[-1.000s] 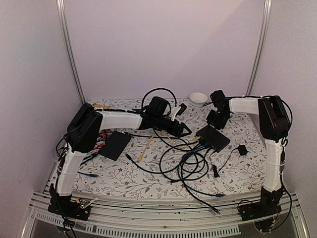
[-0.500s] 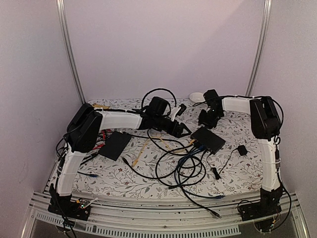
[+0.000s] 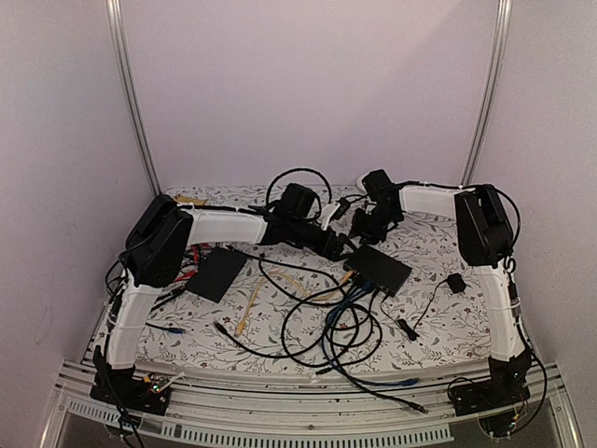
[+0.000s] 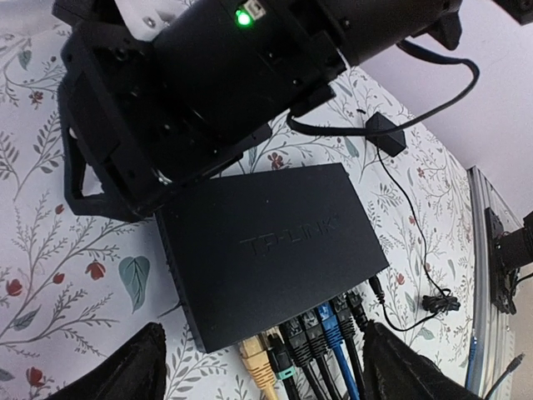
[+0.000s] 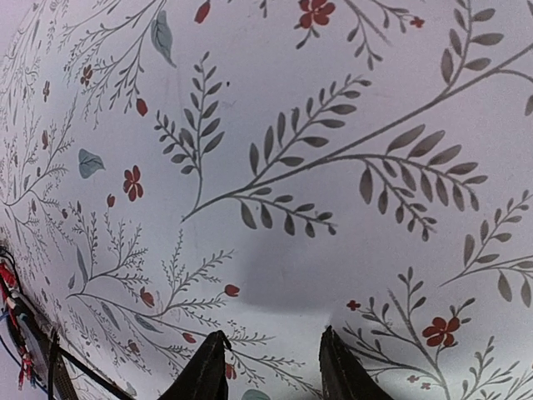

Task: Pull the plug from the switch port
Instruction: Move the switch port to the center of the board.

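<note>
The switch (image 3: 378,268) is a flat black box right of the table's middle; in the left wrist view the switch (image 4: 266,250) fills the centre. Several plugs sit in its near edge, among them a yellow plug (image 4: 254,358) and a blue plug (image 4: 327,329). My left gripper (image 4: 262,379) is open, its fingertips (image 4: 125,371) standing either side of the plug row. The right gripper (image 3: 364,224) hangs at the switch's far edge. In its own view the right gripper (image 5: 271,367) is open, with only flowered cloth between the fingers.
A thinner black slab (image 3: 216,273) lies at the left. Tangled black and blue cables (image 3: 345,322) loop in front of the switch. A small black adapter (image 3: 456,282) on a thin lead lies at the right. Red and blue wires (image 5: 12,308) edge the right wrist view.
The right arm has swung left, and the switch with its cables has slid left toward the left gripper. The left arm has stayed put.
</note>
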Controlling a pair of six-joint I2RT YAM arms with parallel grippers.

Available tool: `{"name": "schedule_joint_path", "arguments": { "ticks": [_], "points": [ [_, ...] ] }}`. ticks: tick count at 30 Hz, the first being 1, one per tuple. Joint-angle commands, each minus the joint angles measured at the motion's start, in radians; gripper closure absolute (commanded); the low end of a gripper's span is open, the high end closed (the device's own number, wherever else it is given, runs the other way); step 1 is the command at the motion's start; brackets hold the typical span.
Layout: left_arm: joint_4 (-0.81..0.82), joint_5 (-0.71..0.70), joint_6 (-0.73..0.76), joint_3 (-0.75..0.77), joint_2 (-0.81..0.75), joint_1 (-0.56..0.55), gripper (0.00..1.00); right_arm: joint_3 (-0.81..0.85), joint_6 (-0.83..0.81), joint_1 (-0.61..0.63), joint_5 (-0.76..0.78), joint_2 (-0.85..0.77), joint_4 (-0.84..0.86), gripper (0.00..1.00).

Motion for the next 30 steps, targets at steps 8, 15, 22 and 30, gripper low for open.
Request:
{"name": "schedule_joint_path", "arguments": {
  "ticks": [8,15,22,30],
  "points": [
    [0.005,0.027,0.023,-0.08,-0.106,0.0,0.19,0.007,-0.007,0.06,-0.065,0.013,-0.063,0.63],
    [0.005,0.055,0.055,-0.128,-0.153,-0.015,0.2,0.027,0.012,0.061,-0.025,-0.072,-0.056,0.63],
    [-0.034,0.053,0.093,-0.134,-0.17,-0.024,0.2,-0.04,0.094,0.035,0.159,-0.225,-0.015,0.63],
    [-0.134,0.038,0.13,-0.023,-0.094,-0.037,0.2,-0.327,0.206,0.042,0.295,-0.479,0.008,0.63]
  ]
}}
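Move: The switch port's middle lies about 9 cm back and 4 cm to the right of the right hand, level with it; that hand stands low at the port's far corner. The white bowl is some 22 cm ahead of the right hand and 2 cm to its right. From the left hand the port is about 8 cm to the right, 1 cm ahead and 7 cm below, with the cable plugs on its near side 3 cm right, 5 cm back and 7 cm below. The right hand, fingers kept part open and pointing down, goes on pushing the switch port by its far corner, about 3 cm to the left and 2 cm back, then lifts off quickly some 12 cm, swinging back to the right and turning about 10 degrees clockwise. Meanwhile the left hand, empty and wide open, draws back about 4 cm towards the robot's base while rising about 2 cm and shifting slightly left, keeping above the table beside the port and turning slightly clockwise. ##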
